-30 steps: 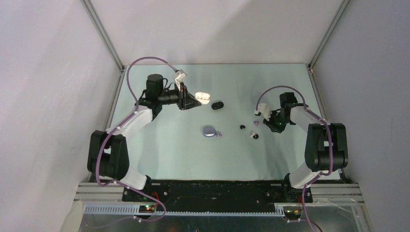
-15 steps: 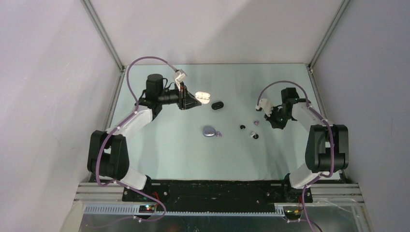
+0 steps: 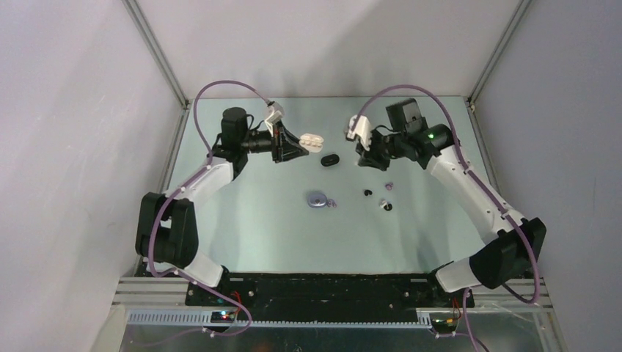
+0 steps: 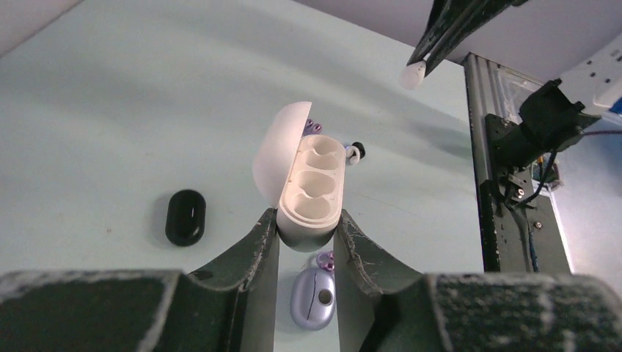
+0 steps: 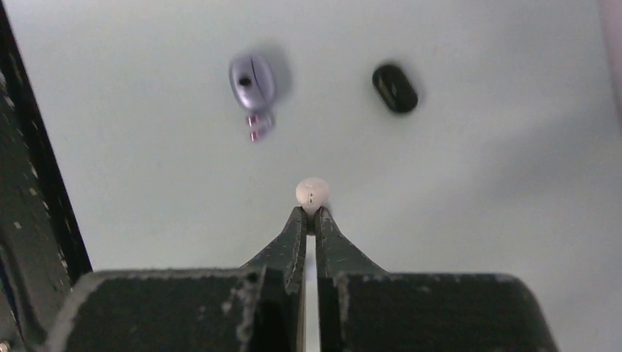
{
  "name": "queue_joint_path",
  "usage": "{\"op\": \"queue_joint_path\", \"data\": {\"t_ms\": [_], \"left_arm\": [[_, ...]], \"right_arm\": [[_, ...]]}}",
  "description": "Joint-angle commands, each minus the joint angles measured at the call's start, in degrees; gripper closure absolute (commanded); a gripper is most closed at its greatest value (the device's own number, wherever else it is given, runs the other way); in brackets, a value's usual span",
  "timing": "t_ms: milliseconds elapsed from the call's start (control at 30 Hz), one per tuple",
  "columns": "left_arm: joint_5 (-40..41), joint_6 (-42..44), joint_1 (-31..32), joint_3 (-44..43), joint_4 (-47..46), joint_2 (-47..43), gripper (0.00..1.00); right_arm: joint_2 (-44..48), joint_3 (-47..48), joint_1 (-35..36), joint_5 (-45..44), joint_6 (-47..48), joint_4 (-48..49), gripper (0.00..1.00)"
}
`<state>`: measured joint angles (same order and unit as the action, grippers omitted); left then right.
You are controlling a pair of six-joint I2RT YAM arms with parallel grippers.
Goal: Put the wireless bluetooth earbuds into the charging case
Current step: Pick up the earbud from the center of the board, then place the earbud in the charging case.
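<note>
A white charging case [image 4: 312,194] hangs above the table with its lid [image 4: 273,158] swung open and both wells bare. My left gripper [image 4: 308,235] is shut on its lower end; from above the case [image 3: 309,142] shows at that gripper [image 3: 295,150]. My right gripper [image 5: 309,214] is shut on a small white earbud [image 5: 312,192] at its very tips, held in the air. In the left wrist view that earbud [image 4: 412,74] hangs up and to the right of the case, apart from it. Seen from above, the right gripper [image 3: 364,158] is right of the case.
On the table lie a shut black case [image 3: 331,159], a shut lavender case [image 3: 317,199] with a lavender earbud [image 3: 332,204] beside it, two black earbuds [image 3: 367,192] [image 3: 386,206] and another lavender earbud [image 3: 389,186]. Aluminium frame posts stand at the back corners.
My right gripper shut on the white earbud, rose from the table at the right and swung left and back towards the held case. The left arm barely moved.
</note>
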<state>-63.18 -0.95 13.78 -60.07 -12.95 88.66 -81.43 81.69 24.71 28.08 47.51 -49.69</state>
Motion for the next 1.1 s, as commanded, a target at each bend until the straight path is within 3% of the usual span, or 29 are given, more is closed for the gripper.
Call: {"op": "queue_joint_path", "data": {"t_ms": [0, 133, 333, 567, 1067], "left_arm": [[-5.8, 1.29, 0.42, -1.72, -8.05, 0.64, 1.0], [-5.67, 2.38, 0.77, -0.99, -9.15, 0.34, 1.0], [-4.72, 11.64, 1.8, -1.65, -0.73, -0.74, 1.0], [-2.48, 36.2, 3.12, -7.99, 26.42, -0.63, 1.0], [-4.02, 40.78, 3.27, -10.24, 32.21, -0.27, 1.0]], "right_arm": [[-3.81, 9.68, 3.97, 4.27, -8.95, -0.25, 1.0], [-7.38, 15.53, 7.92, 2.79, -9.04, 0.18, 1.0], [-9.62, 17.32, 12.47, -0.27, -9.26, 2.82, 1.0], [-9.84, 17.6, 14.15, -2.68, -8.35, 4.01, 1.0], [-11.83, 16.35, 14.84, -5.56, -8.05, 5.82, 1.0]]}}
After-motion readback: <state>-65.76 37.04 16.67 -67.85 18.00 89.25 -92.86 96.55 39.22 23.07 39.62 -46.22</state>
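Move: The open white case, held in the left gripper, lies about 14 cm left and 5 cm ahead of the right hand, roughly level with it. The white earbud in the right fingers is some 16 cm right and 5 cm back from the left hand. From the right hand, some 21 cm down on the table, the black case is about 16 cm ahead and 9 cm left, the purple case 2 cm ahead and 13 cm left, and the black earbuds 4 cm ahead and 4 cm right. Carry the pinched earbud left about 10 cm to the open case, arching up some 5 cm and settling back about 2, then hover with the fingers still shut. Meanwhile keep the left grip on the case, rise briefly, then draw it back and down a few centimetres towards the earbud, turning it about 20 degrees, clockwise and fingertips dipping. ##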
